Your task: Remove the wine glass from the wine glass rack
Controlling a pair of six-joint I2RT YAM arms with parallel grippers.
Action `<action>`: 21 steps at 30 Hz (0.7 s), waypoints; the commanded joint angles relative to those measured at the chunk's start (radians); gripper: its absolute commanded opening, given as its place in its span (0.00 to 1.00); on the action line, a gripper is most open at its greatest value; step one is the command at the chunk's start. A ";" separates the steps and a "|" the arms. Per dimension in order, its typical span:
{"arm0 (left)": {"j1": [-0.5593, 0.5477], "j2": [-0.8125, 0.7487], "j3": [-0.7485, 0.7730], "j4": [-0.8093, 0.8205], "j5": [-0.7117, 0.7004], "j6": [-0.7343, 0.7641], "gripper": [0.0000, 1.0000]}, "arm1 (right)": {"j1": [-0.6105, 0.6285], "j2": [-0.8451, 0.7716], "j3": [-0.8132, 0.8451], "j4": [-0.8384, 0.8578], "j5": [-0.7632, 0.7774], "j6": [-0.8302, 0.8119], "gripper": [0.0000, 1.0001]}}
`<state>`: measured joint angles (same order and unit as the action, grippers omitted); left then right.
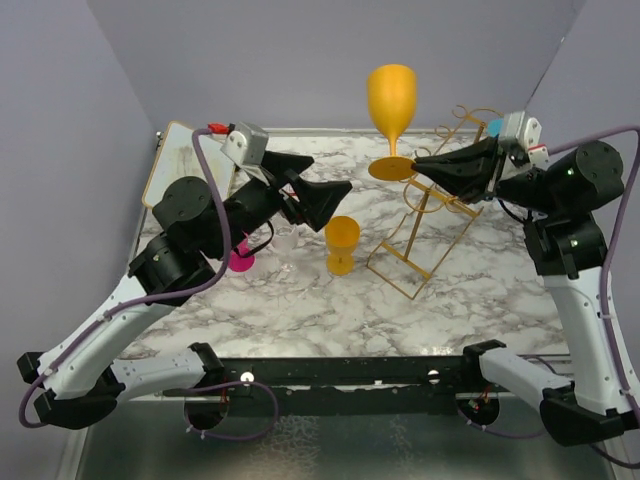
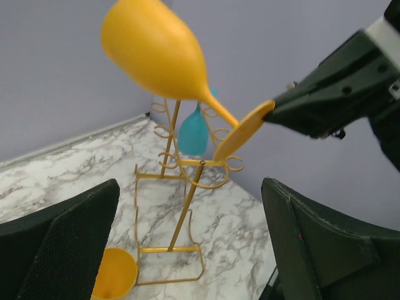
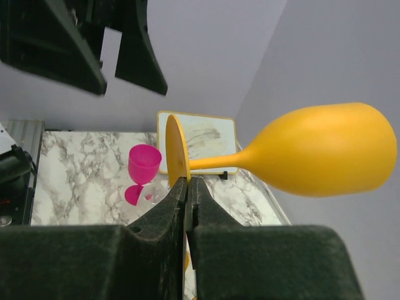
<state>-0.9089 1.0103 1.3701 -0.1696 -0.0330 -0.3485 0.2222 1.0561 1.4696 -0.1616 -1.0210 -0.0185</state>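
An orange wine glass (image 1: 391, 95) (image 2: 156, 56) (image 3: 325, 150) hangs in the air, clear of the gold wire wine glass rack (image 1: 430, 232) (image 2: 181, 187). My right gripper (image 1: 418, 164) (image 3: 187, 186) is shut on the rim of the glass's round foot, its black tip (image 2: 281, 111) reaching in from the right. My left gripper (image 1: 335, 200) (image 2: 187, 250) stands wide open to the left of the glass and lower, nothing between its fingers (image 2: 62, 250). A teal glass (image 2: 194, 131) (image 1: 495, 127) hangs on the rack's far side.
A second orange glass (image 1: 342, 245) (image 2: 115, 275) stands upright on the marble table near the rack's foot. A pink glass (image 1: 241, 262) (image 3: 144, 165) and a clear one (image 3: 153, 194) stand under the left arm. A gold-framed board (image 1: 180, 165) (image 3: 200, 134) leans at the back left.
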 commanded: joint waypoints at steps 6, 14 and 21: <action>0.029 0.191 0.394 -0.200 0.132 -0.224 0.99 | 0.034 -0.157 -0.103 -0.019 0.071 -0.158 0.02; 0.190 0.429 0.695 -0.347 0.442 -0.459 0.96 | 0.113 -0.224 -0.112 -0.068 0.135 -0.238 0.02; 0.263 0.430 0.552 -0.168 0.641 -0.619 0.93 | 0.197 -0.256 -0.111 -0.110 0.185 -0.292 0.02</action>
<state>-0.6655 1.4437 1.9530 -0.4450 0.3992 -0.8253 0.3737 0.8146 1.3628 -0.2325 -0.9043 -0.2558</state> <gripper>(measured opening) 0.944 0.020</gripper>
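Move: The held orange wine glass has its bowl some 14 cm ahead of the left hand, 11 cm to its right and 5 cm higher; from the right hand, which already pinches the foot, the bowl is about 12 cm ahead, 3 cm left and 5 cm up. The rack's middle is roughly 12 cm ahead of the right hand, 6 cm right, 16 cm below. Under the left hand by some 24 cm stand another orange glass, 6 cm ahead and 3 cm right, and a clear glass, 6 cm ahead and 10 cm left. The orange wine glass, still pinched by its foot, is drawn back about 7 cm by the right hand, which tips its bowl end up some 15 degrees. The open left hand first climbs roughly 10 cm, then swings forward, right and down towards the bowl, its fingers tipping down and turning clockwise, and comes close beside it without closing. ##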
